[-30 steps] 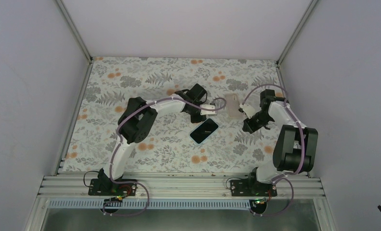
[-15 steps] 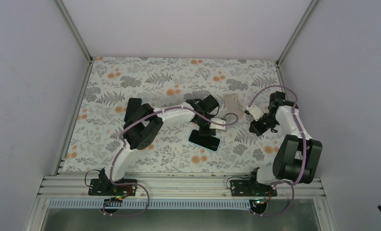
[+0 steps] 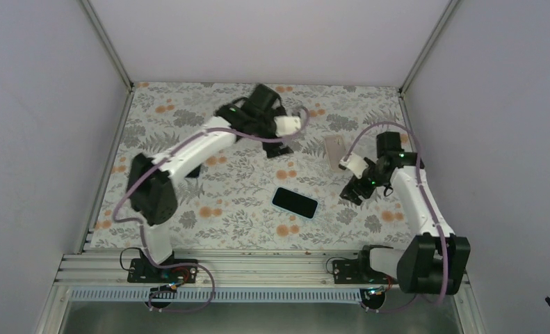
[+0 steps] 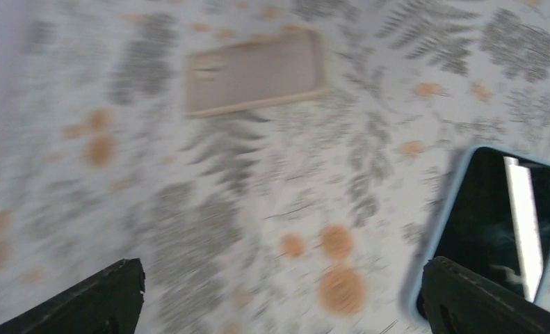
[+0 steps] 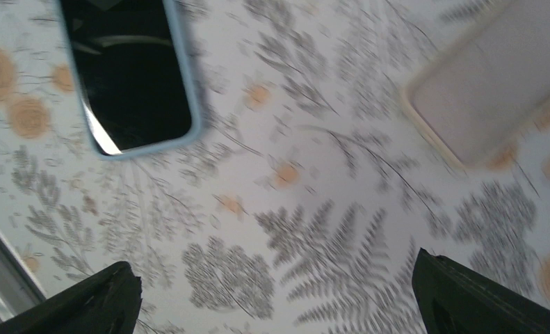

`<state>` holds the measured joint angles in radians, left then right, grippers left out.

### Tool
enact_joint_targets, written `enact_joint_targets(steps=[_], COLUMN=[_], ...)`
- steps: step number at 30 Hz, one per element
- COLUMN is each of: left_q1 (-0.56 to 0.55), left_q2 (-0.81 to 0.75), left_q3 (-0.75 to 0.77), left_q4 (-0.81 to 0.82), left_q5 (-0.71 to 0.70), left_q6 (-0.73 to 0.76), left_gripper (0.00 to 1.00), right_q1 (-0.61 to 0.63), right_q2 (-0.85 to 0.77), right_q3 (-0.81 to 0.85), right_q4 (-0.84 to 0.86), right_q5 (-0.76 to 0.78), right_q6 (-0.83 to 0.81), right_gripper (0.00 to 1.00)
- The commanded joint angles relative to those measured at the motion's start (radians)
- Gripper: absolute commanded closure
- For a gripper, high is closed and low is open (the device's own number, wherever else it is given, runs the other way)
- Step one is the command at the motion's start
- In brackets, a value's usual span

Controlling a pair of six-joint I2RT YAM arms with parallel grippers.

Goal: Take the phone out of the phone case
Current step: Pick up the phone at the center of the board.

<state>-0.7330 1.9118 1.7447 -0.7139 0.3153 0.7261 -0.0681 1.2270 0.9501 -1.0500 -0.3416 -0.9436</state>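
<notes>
A phone (image 3: 295, 202) with a black screen and a light blue rim lies flat, screen up, at the table's middle front. A beige case (image 3: 335, 149) lies apart from it, further back and to the right. My left gripper (image 3: 280, 145) is open and empty, raised above the table behind the phone; its view shows the case (image 4: 254, 69) ahead and the phone (image 4: 508, 223) by the right finger. My right gripper (image 3: 350, 189) is open and empty, hovering between the phone (image 5: 129, 76) and the case (image 5: 494, 83).
The floral tablecloth (image 3: 188, 223) covers the table. Grey walls with metal posts close in the left, back and right sides. An aluminium rail (image 3: 258, 268) runs along the near edge by the arm bases.
The left gripper pushed the phone round and nearer, then rose and swung to the back. The phone now lies alone. The right gripper moved slightly left towards it.
</notes>
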Motion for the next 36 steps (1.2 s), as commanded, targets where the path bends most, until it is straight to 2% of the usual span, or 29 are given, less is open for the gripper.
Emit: enact_joint_targets(steps=[1, 6, 13, 18, 24, 31, 36], left_q1=[0.13, 0.297, 0.369, 0.374, 0.394, 0.417, 0.429], left_q2=[-0.158, -0.325, -0.507, -0.526, -0.532, -0.526, -0.521], left_q3=[-0.045, -0.169, -0.389, -0.428, -0.463, -0.507, -0.516], left_q4=[-0.053, -0.027, 0.106, 0.119, 0.129, 0.153, 0.16], left_q5=[-0.061, -0.059, -0.115, -0.129, -0.124, -0.098, -0.084], left_q6=[-0.022, -0.077, -0.143, -0.162, -0.145, -0.129, -0.123], left_gripper=[0.0, 0.0, 0.0, 0.0, 0.0, 0.0, 0.0], right_q1=[0.192, 0.456, 0.607, 0.63, 0.63, 0.631, 0.629], right_q2=[-0.049, -0.029, 0.137, 0.263, 0.385, 0.46, 0.458], right_q3=[-0.072, -0.15, -0.143, -0.092, -0.041, -0.006, 0.026], right_q4=[0.061, 0.178, 0.344, 0.409, 0.402, 0.358, 0.291], right_q5=[0.009, 0.086, 0.128, 0.152, 0.133, 0.099, 0.051], right_q6=[0.074, 0.176, 0.228, 0.238, 0.258, 0.268, 0.276], right_gripper=[0.0, 0.0, 0.0, 0.0, 0.0, 0.0, 0.0])
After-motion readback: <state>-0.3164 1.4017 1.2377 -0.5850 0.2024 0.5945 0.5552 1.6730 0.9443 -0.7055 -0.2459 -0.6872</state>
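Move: About 18 cm to the right hand's left, level with it fore and aft and roughly 11 cm lower, lies the phone in its light blue case. The empty beige case sits some 17 cm ahead of that hand and 3 cm to its left, equally low. From the left hand, high above the board, the phone is about 12 cm back, 8 cm to the right and 19 cm down. Swinging about 15 cm left and sinking some 10 cm, the right hand bows back a little on the way, then comes forward again onto the phone, turning counter-clockwise as its open fingers settle across the long sides. Meanwhile the left hand clears off leftwards towards the black phone, rising first and then sinking, its fingers staying open. ##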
